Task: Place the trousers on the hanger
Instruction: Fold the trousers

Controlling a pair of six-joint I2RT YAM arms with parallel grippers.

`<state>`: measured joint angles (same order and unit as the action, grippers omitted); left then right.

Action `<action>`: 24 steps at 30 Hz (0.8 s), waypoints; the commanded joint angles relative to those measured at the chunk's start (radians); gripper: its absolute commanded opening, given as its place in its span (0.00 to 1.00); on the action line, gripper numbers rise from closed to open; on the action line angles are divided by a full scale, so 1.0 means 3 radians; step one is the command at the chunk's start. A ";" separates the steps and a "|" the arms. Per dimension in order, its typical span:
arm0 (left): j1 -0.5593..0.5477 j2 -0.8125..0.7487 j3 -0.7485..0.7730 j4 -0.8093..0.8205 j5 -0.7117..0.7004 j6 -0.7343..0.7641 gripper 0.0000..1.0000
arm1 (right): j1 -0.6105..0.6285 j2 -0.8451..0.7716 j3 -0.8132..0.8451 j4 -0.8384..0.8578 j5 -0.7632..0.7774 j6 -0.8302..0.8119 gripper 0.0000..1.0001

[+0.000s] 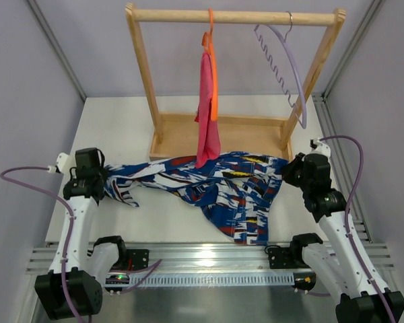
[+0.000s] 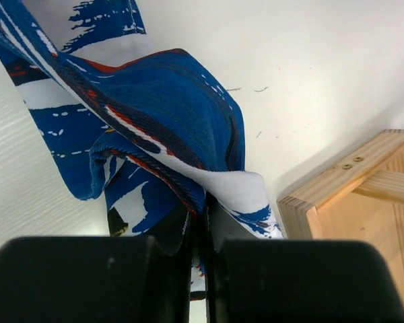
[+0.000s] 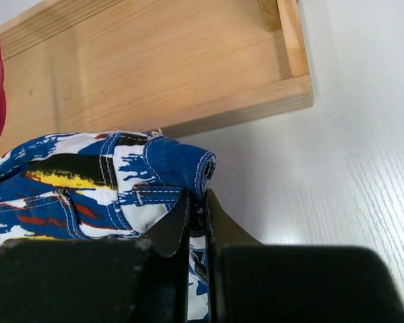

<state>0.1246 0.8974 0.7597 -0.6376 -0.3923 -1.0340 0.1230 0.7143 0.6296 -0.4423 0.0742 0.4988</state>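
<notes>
The trousers, printed in blue, white, red and black, lie stretched across the table in front of the wooden rack. My left gripper is shut on the cloth at their left end; the left wrist view shows a fold of the trousers pinched between the jaws of the left gripper. My right gripper is shut on the waistband at their right end; the seam of the trousers sits between the jaws of the right gripper. The lilac hanger hangs by its hook at the right of the rack's top bar.
The wooden rack stands at the back, its base tray just behind the trousers. An orange hanger with pink cloth hangs mid-bar, the cloth's bottom touching the trousers. The rack's base corner lies close right of the left gripper.
</notes>
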 commanded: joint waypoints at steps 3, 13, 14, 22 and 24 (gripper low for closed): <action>0.0030 0.0143 0.0157 0.0319 0.0131 0.0464 0.24 | -0.0006 -0.0131 -0.0109 0.0109 -0.0196 -0.0021 0.04; 0.0030 0.0802 0.0679 0.0188 0.0582 0.0839 0.48 | -0.0011 -0.0233 -0.0171 0.0109 -0.0206 0.0020 0.04; 0.0030 0.0793 0.0664 0.0147 0.0567 0.0814 0.47 | -0.0011 -0.0233 -0.0171 0.0109 -0.0201 0.0020 0.04; 0.0030 0.0292 0.0316 -0.0231 -0.0108 0.0155 0.53 | -0.0011 -0.0259 -0.0181 0.0155 -0.0334 0.0055 0.04; 0.0030 0.0139 0.0270 -0.0232 -0.0114 0.0103 0.52 | -0.0011 -0.0274 -0.0191 0.0181 -0.0350 0.0050 0.04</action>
<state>0.1268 1.0023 0.8581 -0.6704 -0.3508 -0.9291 0.1223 0.6518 0.5747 -0.4339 -0.0017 0.5068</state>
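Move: My left hand is shut on the left part of the trousers, with the bare table spot it will drop onto straight below, about 10 cm down. The rack base's near left corner is some 12 cm to its right and 5 cm ahead; a loose fold of the trousers lies about 4 cm right and 7 cm back. My right hand grips the trousers' other end; that table spot is roughly 52 cm to its left, level fore and aft, and 11 cm down. I open my left fingers to about half and let go of the trousers, swinging that hand about 5 cm forward and slightly right above the table while it turns some 15 degrees clockwise. Then I draw it back about 4 cm, undoing much of the turn and keeping the fingers open over the cloth. My right hand keeps its pinch, easing only about 1 cm back and left. ##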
